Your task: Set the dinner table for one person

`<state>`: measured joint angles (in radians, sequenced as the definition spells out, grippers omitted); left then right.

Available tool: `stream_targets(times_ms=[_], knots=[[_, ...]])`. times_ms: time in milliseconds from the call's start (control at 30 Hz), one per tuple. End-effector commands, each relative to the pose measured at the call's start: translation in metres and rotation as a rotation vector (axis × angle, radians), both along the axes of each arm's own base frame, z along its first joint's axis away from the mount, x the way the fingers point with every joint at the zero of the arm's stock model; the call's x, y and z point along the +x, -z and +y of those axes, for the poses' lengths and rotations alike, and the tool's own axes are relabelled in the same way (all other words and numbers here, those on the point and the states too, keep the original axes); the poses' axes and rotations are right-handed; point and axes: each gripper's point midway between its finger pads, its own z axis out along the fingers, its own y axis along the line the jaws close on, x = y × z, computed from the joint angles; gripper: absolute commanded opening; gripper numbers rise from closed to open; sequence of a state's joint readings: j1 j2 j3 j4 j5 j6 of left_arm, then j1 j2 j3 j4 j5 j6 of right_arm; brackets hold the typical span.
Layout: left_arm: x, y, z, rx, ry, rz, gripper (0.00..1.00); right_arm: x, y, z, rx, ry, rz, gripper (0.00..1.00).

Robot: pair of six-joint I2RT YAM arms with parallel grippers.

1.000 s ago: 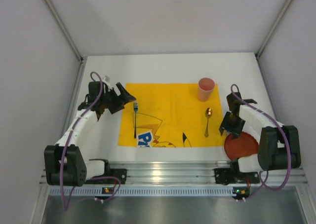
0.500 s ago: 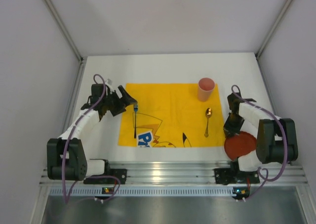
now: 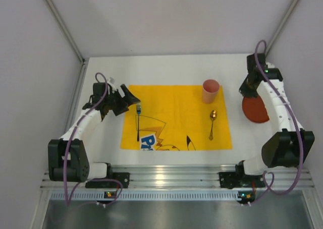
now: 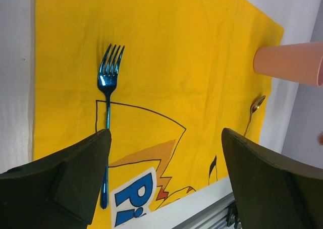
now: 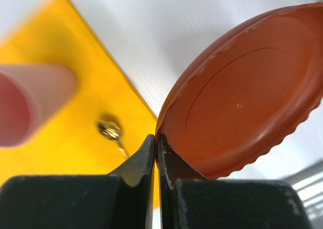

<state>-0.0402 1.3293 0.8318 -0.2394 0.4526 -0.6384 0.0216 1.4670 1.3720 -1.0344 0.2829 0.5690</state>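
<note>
A yellow cartoon-printed cloth (image 3: 176, 117) lies on the white dinner table (image 3: 171, 70). On it are a blue fork (image 3: 138, 122) at the left, a gold spoon (image 3: 212, 123) at the right and a pink cup (image 3: 210, 91) at the far right corner. My right gripper (image 3: 248, 90) is shut on the rim of a red plate (image 3: 255, 109) and holds it lifted to the right of the cup; the plate fills the right wrist view (image 5: 242, 93). My left gripper (image 3: 132, 100) is open and empty above the cloth's left edge by the fork (image 4: 107, 95).
An aluminium rail (image 3: 171, 176) runs along the near table edge. Enclosure walls with metal posts (image 3: 68, 37) stand to the left, right and back.
My right gripper has lifted the red plate from the near right corner and carried it away from me, to beside the cup. The left gripper has barely moved.
</note>
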Motion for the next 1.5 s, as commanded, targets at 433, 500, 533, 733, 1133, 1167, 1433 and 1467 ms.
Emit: stream_targets(times_ms=[433,500,533,733,1133,1167,1433,1467], knots=[[-0.027,-0.071,0.039,0.162,-0.16,-0.123,0.98,0.035,-0.137,0.293,-0.07,-0.818,-0.33,0.0],[-0.035,-0.081,0.053,0.217,-0.219,-0.162,0.99,0.021,-0.118,0.32,-0.045,-0.89,-0.287,0.0],[-0.043,-0.079,0.058,0.238,-0.235,-0.143,0.98,0.015,-0.102,0.325,-0.034,-0.913,-0.244,0.0],[-0.073,-0.091,0.078,0.299,-0.332,-0.15,0.98,-0.006,-0.03,0.342,0.002,-1.001,-0.117,0.0],[-0.105,-0.105,0.082,0.305,-0.342,-0.13,0.99,-0.022,0.065,0.396,0.123,-1.132,0.018,0.0],[-0.107,-0.107,0.077,0.282,-0.326,-0.128,0.99,-0.021,0.068,0.399,0.128,-1.133,0.02,0.0],[-0.121,-0.118,0.072,0.237,-0.332,-0.139,0.99,-0.02,0.11,0.411,0.14,-1.152,0.101,0.12],[-0.123,-0.118,0.071,0.233,-0.334,-0.138,0.99,-0.021,0.116,0.411,0.142,-1.159,0.121,0.32]])
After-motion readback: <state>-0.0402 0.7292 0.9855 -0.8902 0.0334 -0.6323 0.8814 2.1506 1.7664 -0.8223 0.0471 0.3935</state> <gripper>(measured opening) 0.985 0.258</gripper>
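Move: The right hand already holds the plate by its left rim. Its goal, the middle of the placemat, lies about 32 cm to its left, 1 cm farther out and 16 cm below. The spoon is some 16 cm left and 3 cm back; the cup, 18 cm left and 10 cm ahead; the fork, about 48 cm left and 1 cm back. From the open left hand, that middle is roughly 19 cm right, 1 cm back and 13 cm down. Keeping its pinch on the plate's rim, the right hand climbs about 17 cm while easing forward, sweeps left nearly 39 cm over the cup side of the placemat, turning some 60 degrees counter-clockwise, then draws back and sinks far below its starting height; the fingers begin parting at the rim. The left hand, still open, rises and backs off to the left, about 10 cm up and back. ##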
